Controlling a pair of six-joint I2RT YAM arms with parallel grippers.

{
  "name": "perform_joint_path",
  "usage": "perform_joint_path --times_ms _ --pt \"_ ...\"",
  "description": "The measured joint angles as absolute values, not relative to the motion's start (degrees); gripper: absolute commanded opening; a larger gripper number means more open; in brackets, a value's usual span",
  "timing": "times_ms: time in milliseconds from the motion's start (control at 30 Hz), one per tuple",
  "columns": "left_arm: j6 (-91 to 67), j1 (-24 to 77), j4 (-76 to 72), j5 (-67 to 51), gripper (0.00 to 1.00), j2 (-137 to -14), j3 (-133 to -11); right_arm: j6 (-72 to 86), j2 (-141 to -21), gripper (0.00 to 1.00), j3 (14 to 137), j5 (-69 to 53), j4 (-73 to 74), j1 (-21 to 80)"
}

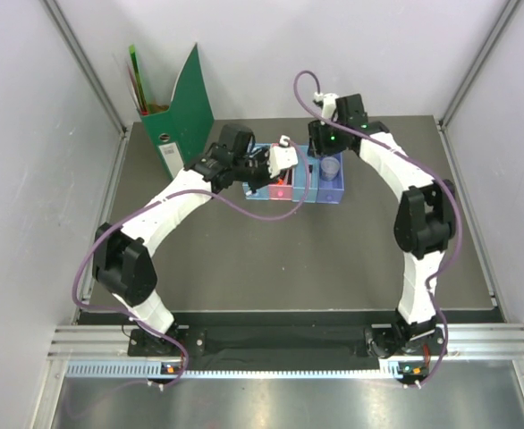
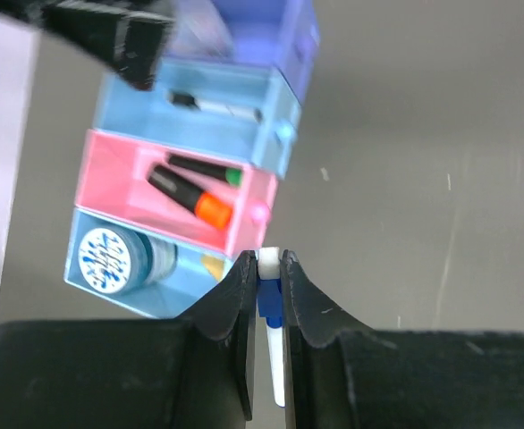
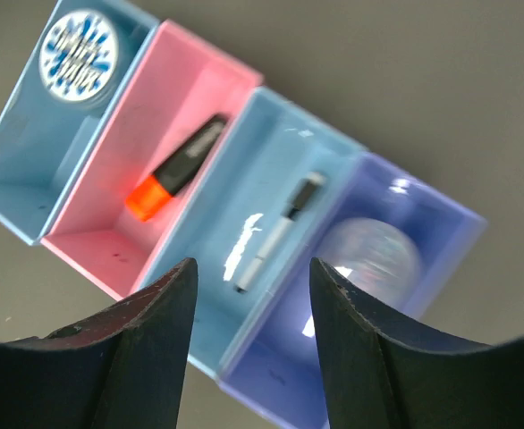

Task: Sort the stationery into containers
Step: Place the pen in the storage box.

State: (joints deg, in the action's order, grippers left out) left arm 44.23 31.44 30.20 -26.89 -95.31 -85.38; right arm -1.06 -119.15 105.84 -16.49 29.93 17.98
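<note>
My left gripper (image 2: 268, 261) is shut on the white pen with the blue cap (image 2: 270, 299), just off the near end of the pink tray (image 2: 110, 170). That tray holds the orange-and-black highlighter (image 2: 190, 197) and the green-capped marker (image 2: 204, 168). A jar with a blue-patterned lid (image 3: 81, 46) lies in the blue tray (image 3: 12, 179). A grey pen (image 3: 275, 234) lies in the light blue tray (image 3: 244, 152). My right gripper (image 3: 253, 268) hangs open over the purple tray (image 3: 441, 232), which holds a clear cup (image 3: 369, 255).
The tall green file holder (image 1: 177, 125) with coloured sheets stands at the back left, close to the left arm. The tray row (image 1: 293, 183) sits mid-table toward the back. Both wrists crowd together above the trays. White walls enclose the table on three sides.
</note>
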Motion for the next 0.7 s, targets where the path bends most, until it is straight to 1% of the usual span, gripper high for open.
perform_joint_path --times_ms 133,267,333,467,600,700 --pt "33.6 31.4 22.9 -27.1 0.0 -95.4 -86.7 -1.8 -110.9 0.54 103.6 -8.2 29.7 16.7" --pt "23.5 31.4 15.7 -25.8 0.0 -98.6 -91.4 -2.6 -102.6 0.56 100.6 0.8 28.2 12.8" --pt "19.7 31.4 12.9 -24.6 0.0 -101.8 -94.4 -2.9 -99.9 0.57 99.5 5.3 27.8 10.5" --pt "11.0 31.2 9.9 -24.0 0.0 -112.5 -104.2 -3.4 -96.8 0.57 95.9 12.0 26.5 5.8" --pt "3.8 30.8 9.6 -25.0 0.0 -122.0 -111.0 -3.6 -95.9 0.57 91.9 14.3 26.7 3.9" --pt "-0.6 30.6 9.5 -25.7 0.0 -126.9 -113.6 -3.7 -95.4 0.57 89.7 14.7 27.4 3.9"
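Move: The left hand already holds the blue-capped pen; the storage box's light-blue compartment, between pink and purple, lies about 9 cm ahead, 9 cm right and 16 cm below. The orange highlighter is some 9 cm ahead, 3 cm right; the round jar 11 cm ahead, 3 cm left; the paperclip tub 10 cm ahead, 15 cm right. From the empty right hand the compartment is about 4 cm back, 3 cm left, 10 cm below. Left hand arcs its pen 17 cm forward-right over the light-blue compartment, as right hand clears 23 cm rightward. ##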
